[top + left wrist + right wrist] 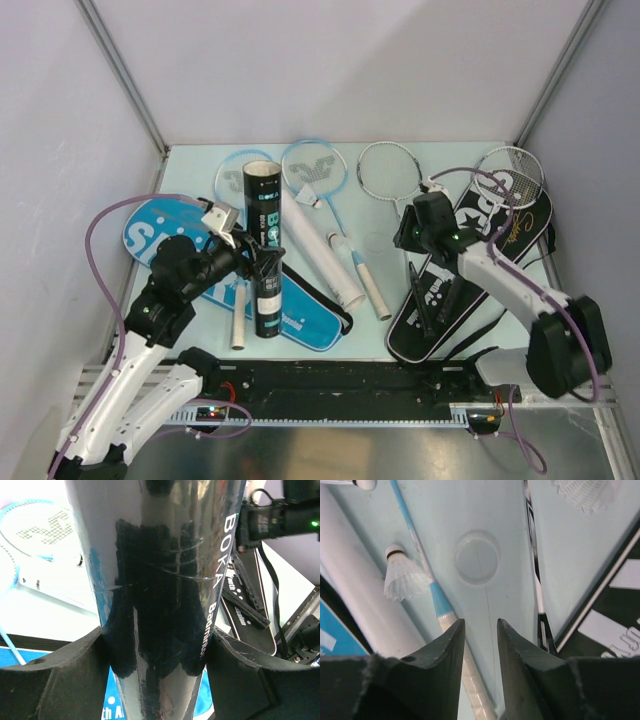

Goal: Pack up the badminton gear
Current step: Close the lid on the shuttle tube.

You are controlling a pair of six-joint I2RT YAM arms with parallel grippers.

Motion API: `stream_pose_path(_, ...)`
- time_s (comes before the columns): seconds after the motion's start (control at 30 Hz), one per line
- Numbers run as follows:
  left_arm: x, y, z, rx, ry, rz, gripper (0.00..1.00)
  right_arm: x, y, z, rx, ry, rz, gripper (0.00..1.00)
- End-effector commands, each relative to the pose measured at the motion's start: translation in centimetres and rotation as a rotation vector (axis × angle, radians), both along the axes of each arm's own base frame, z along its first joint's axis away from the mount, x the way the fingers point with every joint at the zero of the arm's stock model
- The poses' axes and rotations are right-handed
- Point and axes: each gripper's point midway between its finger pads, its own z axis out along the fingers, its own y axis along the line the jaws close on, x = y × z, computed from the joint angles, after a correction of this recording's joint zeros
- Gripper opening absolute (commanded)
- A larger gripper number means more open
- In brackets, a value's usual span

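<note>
My left gripper [257, 262] [157, 635] is shut on the black tube [264, 250] [160, 575], which is held upright above the blue cover [175, 235]. The white tube [320, 250] [355, 580] lies beside it. My right gripper [405, 241] [480, 622] hovers low over bare table beside the black cover [480, 265] [615, 615]. Its jaws stand a narrow gap apart with nothing between them. A shuttlecock [402, 577] lies against a light-blue racket's shaft [415, 545]. A silver racket's shaft [534, 555] runs to the right. The racket heads [313, 170] [390, 170] lie at the back.
A round clear lid [476, 557] lies flat on the table ahead of the right fingers. Another shuttlecock [585, 492] sits at the far right. White walls and metal posts [120, 75] close in the table. A black rail [330, 380] runs along the near edge.
</note>
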Motion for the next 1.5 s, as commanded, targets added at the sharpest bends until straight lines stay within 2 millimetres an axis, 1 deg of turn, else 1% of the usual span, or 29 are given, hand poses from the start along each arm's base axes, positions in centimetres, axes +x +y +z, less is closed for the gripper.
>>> stream_pose_path(0.0, -0.7, -0.4, 1.3, -0.024, -0.063, -0.043, 0.61, 3.6, 0.7, 0.1, -0.077, -0.008, 0.018, 0.36)
stream_pose_path(0.1, -1.1, -0.6, 1.4, -0.027, -0.067, -0.061, 0.61, 5.4, 0.9, -1.2, -0.122, 0.018, 0.007, 0.34)
stream_pose_path(0.17, -1.4, -0.9, 1.5, -0.031, -0.072, -0.082, 0.61, 6.2, 1.0, -2.0, -0.144, 0.034, 0.001, 0.34)
stream_pose_path(0.33, -1.9, -1.2, 1.6, -0.033, -0.075, -0.113, 0.61, 7.4, 1.5, -4.4, -0.189, 0.084, 0.026, 0.35)
stream_pose_path(0.43, -1.9, -1.3, 1.7, -0.032, -0.075, -0.115, 0.61, 8.0, 1.1, -6.1, -0.219, 0.121, 0.028, 0.35)
stream_pose_path(0.67, -1.7, -1.3, 1.5, -0.027, -0.071, -0.112, 0.62, 8.5, 1.6, -9.0, -0.222, 0.184, 0.051, 0.35)
stream_pose_path(0.8, -1.6, -1.3, 1.4, -0.024, -0.069, -0.111, 0.62, 8.5, 2.1, -10.3, -0.224, 0.218, 0.073, 0.34)
stream_pose_path(0.93, -1.5, -1.4, 1.5, -0.021, -0.068, -0.112, 0.62, 8.5, 2.1, -11.3, -0.277, 0.243, 0.079, 0.34)
stream_pose_path(1.07, -1.5, -1.4, 1.3, -0.018, -0.069, -0.115, 0.63, 8.3, 1.6, -11.9, -0.354, 0.261, 0.077, 0.27)
stream_pose_path(1.13, -1.6, -1.5, 1.3, -0.02, -0.065, -0.125, 0.63, 8.3, 1.2, -11.9, -0.371, 0.267, 0.071, 0.16)
stream_pose_path(1.2, -1.7, -1.7, 1.2, -0.022, -0.058, -0.134, 0.63, 8.5, 1.1, -11.5, -0.366, 0.259, 0.077, 0.06)
stream_pose_path(1.23, -1.7, -1.8, 1.2, -0.021, -0.054, -0.141, 0.63, 8.6, 1.2, -11.1, -0.355, 0.251, 0.085, 0.03)
stream_pose_path(1.33, -2.0, -2.3, 1.0, -0.021, -0.04, -0.178, 0.63, 9.1, 1.9, -9.4, -0.295, 0.216, 0.12, 0.0)
stream_pose_path(1.4, -2.1, -2.7, 0.8, -0.017, -0.031, -0.205, 0.63, 9.4, 2.3, -7.7, -0.239, 0.183, 0.144, 0.0)
stream_pose_path(1.47, -2.3, -3.1, 0.8, -0.011, -0.031, -0.227, 0.63, 9.7, 2.6, -4.9, -0.187, 0.128, 0.167, 0.0)
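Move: The clear lid lies flat on the table, about 8 cm ahead of the right hand, 5 cm to its left and 12 cm below. At that same level, the white racket's shaft passes about 8 cm right of the lid, and a shuttlecock lies some 11 cm left of it; another shuttlecock sits 13 cm right and 8 cm farther out than the lid. From the left hand, the lid is roughly 18 cm ahead, 28 cm right and 27 cm below. The clear lid is approached by the right hand, which reaches forward about 8 cm while sinking, then drops mostly straight down, 12 cm in all, its wrist rolling and tipping farther down. At the lid's right-hand rim the part-open fingers shut, pinching the rim. The left hand keeps its grip on the upright shuttle tube, easing a couple of centimetres back, right and down. ##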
